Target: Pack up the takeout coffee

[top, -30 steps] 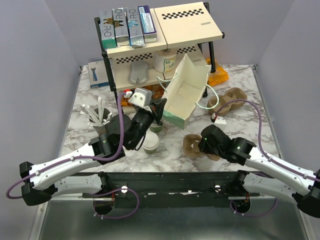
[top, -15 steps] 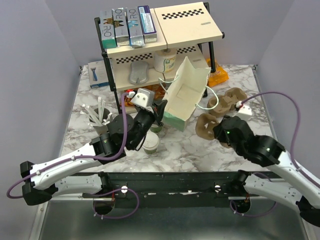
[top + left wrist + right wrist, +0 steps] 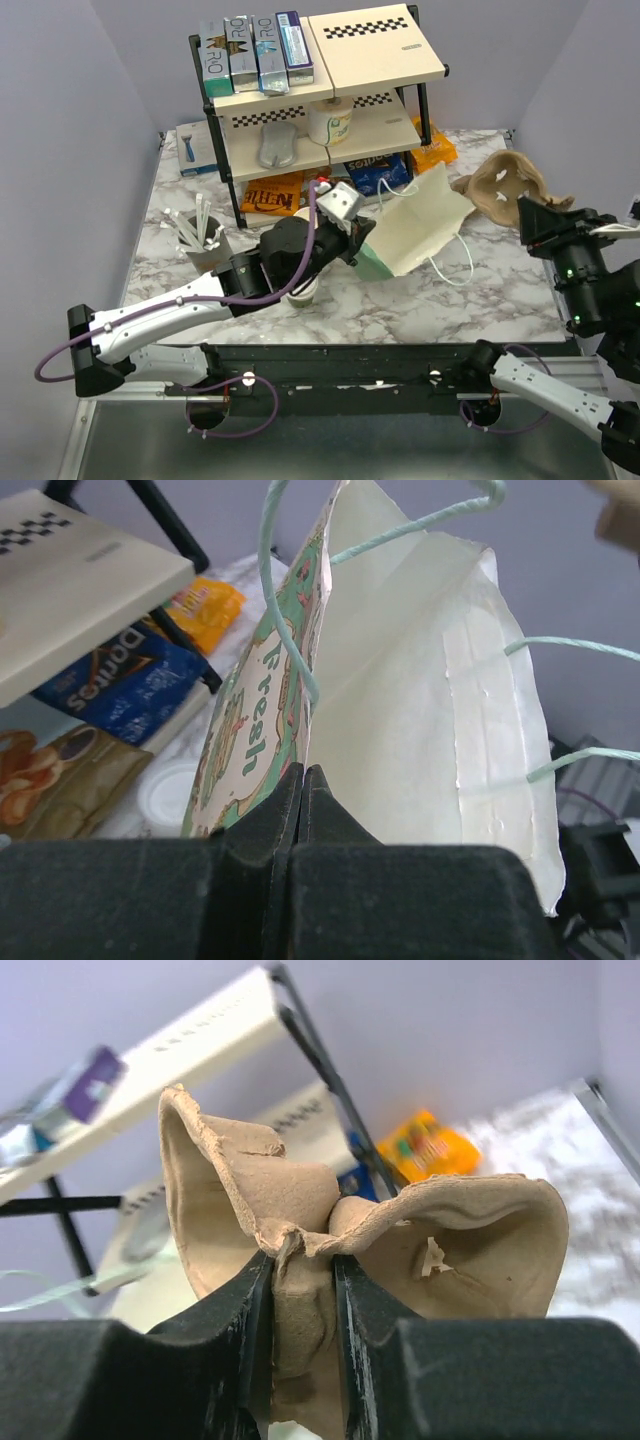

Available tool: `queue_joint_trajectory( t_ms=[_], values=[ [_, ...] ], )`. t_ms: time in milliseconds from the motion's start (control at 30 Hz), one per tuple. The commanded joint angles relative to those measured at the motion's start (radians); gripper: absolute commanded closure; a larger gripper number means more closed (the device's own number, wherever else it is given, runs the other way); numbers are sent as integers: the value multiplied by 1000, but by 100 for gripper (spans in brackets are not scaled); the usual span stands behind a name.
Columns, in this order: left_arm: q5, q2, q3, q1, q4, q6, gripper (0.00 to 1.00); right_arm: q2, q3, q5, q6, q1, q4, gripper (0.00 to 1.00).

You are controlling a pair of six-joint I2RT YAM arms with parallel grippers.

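Note:
The takeout coffee point(image 3: 303, 292), a small cup with a white lid point(image 3: 168, 796), stands on the marble table, mostly hidden under my left arm. My left gripper point(image 3: 358, 245) is shut on the edge of a cream and green paper bag point(image 3: 400, 710). The bag point(image 3: 425, 228) leans low toward the right with its mouth open. My right gripper point(image 3: 528, 212), raised at the right edge of the table, is shut on the middle ridge of a brown cardboard cup carrier point(image 3: 470, 1240). The carrier point(image 3: 500, 180) hangs in the air, far from the cup.
A two-tier rack point(image 3: 320, 100) at the back holds boxes and a stack of cups point(image 3: 332, 122). Snack bags point(image 3: 378, 172) lie under and beside it. A cup of stirrers point(image 3: 200, 235) stands at the left.
My right arm has lifted the cup carrier off the table and swung it up to the far right. My left arm has moved right, pulling the bag over from upright to a low lean.

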Motion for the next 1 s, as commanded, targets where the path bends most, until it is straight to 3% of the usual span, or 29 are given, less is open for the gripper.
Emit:
queue_joint_trajectory(
  t_ms=[0, 133, 400, 667, 967],
  values=[
    [253, 57, 56, -3, -77, 3, 100, -32, 20, -330, -288, -1, 256, 68],
    [302, 119, 68, -3, -95, -20, 100, -12, 23, -649, -377, -1, 252, 67],
    [335, 139, 41, 15, -126, -91, 100, 120, -33, -1151, -278, 0, 195, 67],
    [345, 68, -85, 47, -46, -106, 100, 17, -136, -1008, -114, -1, 100, 67],
    [427, 30, -148, 61, 4, -42, 100, 11, -184, -932, -109, 0, 35, 68]
  ],
)
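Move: With the bag rim in my left hand, the open mouth lies about 13 cm to the right, 3 cm ahead and 2 cm lower. From my right hand, which already holds the cup carrier, the mouth is some 12 cm left, level fore-and-aft and roughly 10 cm below. On the table about 37 cm below my right hand, the spare carriers stand 22 cm ahead and 2 cm left, and the lid stack 15 cm ahead and 13 cm left. I swing the cup carrier left over the bag mouth with my right hand, about 15 cm, drawing back some 7 cm, rising first and then sinking, while the wrist turns roughly 55 degrees counter-clockwise. My left hand keeps its pinch on the rim and lowers the bag about 10 cm, going a little back and right, turning clockwise and tipping its fingers down. ##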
